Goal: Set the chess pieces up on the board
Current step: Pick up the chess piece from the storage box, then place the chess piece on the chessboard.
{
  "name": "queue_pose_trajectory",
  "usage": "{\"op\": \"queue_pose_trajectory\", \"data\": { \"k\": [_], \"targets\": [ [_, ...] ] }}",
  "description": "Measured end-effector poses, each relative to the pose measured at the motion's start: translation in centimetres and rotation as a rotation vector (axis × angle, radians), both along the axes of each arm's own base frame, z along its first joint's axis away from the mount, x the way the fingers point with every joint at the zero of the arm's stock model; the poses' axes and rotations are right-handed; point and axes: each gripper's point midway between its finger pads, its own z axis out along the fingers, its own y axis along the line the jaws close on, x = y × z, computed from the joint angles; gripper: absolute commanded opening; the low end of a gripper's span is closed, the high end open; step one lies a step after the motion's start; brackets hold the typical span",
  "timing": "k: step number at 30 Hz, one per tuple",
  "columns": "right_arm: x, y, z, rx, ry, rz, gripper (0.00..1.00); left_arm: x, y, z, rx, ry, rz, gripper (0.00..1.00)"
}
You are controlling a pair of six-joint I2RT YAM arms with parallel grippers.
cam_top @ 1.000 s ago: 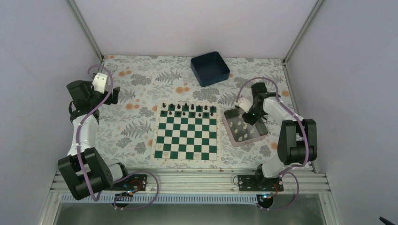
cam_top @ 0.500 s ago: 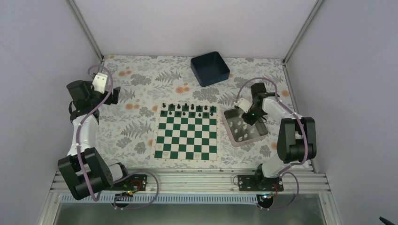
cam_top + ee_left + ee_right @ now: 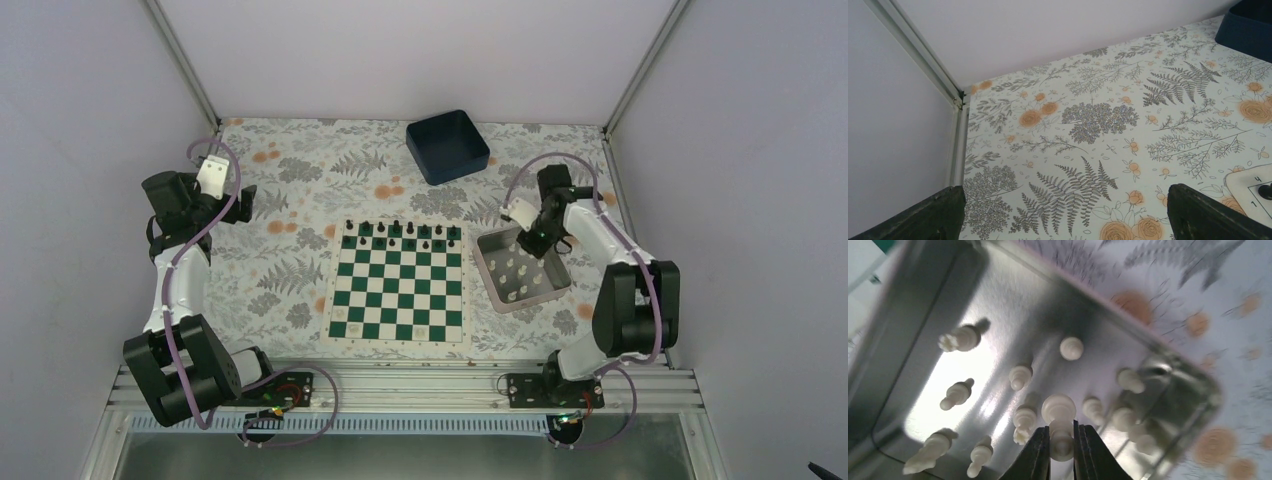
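Observation:
In the right wrist view my right gripper [image 3: 1062,441] is shut on a cream chess piece [image 3: 1059,412], lifted a little over the silver tray [image 3: 998,315]. Several more cream pieces [image 3: 961,338] lie on the tray floor. From above, the right gripper [image 3: 537,241] hangs over the tray [image 3: 488,262], to the right of the green and white board [image 3: 400,290]. Black pieces [image 3: 400,234] fill the board's far rows; a few white pieces stand at its near side. My left gripper [image 3: 236,201] is open over the tablecloth far left, its fingers [image 3: 923,217] wide apart with nothing between.
A dark blue bin [image 3: 447,146] stands at the back, beyond the board. The board's corner [image 3: 1253,182] and the bin [image 3: 1248,25] show at the right of the left wrist view. Metal frame posts and the walls bound the flowered cloth.
The right wrist has pulled up and toward the back over the tray. The left arm has not moved.

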Motion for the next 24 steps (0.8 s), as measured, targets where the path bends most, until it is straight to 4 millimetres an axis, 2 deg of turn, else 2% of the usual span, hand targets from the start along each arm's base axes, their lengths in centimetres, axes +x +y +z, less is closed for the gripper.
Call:
{"op": "queue_pose_trajectory", "data": {
  "k": [3, 6, 10, 12, 15, 17, 20, 24],
  "targets": [
    [0.7, 1.1, 3.0, 0.002, -0.058, 0.026, 0.08, 0.0, 0.0, 0.0, 0.0, 0.0, 0.0, 1.0],
    [1.1, 4.0, 6.5, 0.011, -0.126, 0.095, 0.08, 0.0, 0.0, 0.0, -0.001, 0.0, 0.001, 1.0],
    [-0.1, 10.3, 9.6, 0.039, -0.176, 0.24, 0.08, 0.0, 0.0, 0.0, -0.003, 0.0, 0.002, 1.0],
    [-1.8, 14.0, 10.4, 0.05, -0.18, 0.33, 0.09, 0.0, 0.0, 0.0, -0.003, 0.001, 0.002, 1.0],
    [-4.7, 19.0, 10.6, 0.071, -0.162, 0.457, 0.09, 0.0, 0.0, 0.0, -0.003, 0.001, 0.003, 1.0],
    [-6.8, 21.8, 9.9, 0.074, -0.136, 0.532, 0.09, 0.0, 0.0, 0.0, -0.003, 0.001, 0.003, 1.0],
    [-9.7, 24.6, 8.0, 0.066, -0.072, 0.617, 0.09, 0.0, 0.0, 0.0, -0.002, 0.001, 0.003, 1.0],
    [-12.6, 27.1, 5.6, 0.056, -0.004, 0.704, 0.09, 0.0, 0.0, 0.0, -0.002, 0.001, 0.004, 1.0]
  ]
}}
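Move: The right hand already holds a white chess piece a few centimetres above the storage box floor. The chessboard's middle lies about 30 cm to its left and 8 cm back, some 5 cm below. A white piece already on the near row stands roughly 25 cm left and 19 cm back, and the black rows' middle about 30 cm left and 4 cm ahead. From the idle left hand, the board's middle is about 39 cm right, 14 cm back and 20 cm down. Still pinching the white chess piece, the right hand lifts about 10 cm out of the storage box, then sweeps fast some 27 cm left over the near half of the chessboard. On the way it draws back about 12 cm, turns some 40 degrees counter-clockwise, and sinks about 5 cm from its peak, its fingers unchanged. ##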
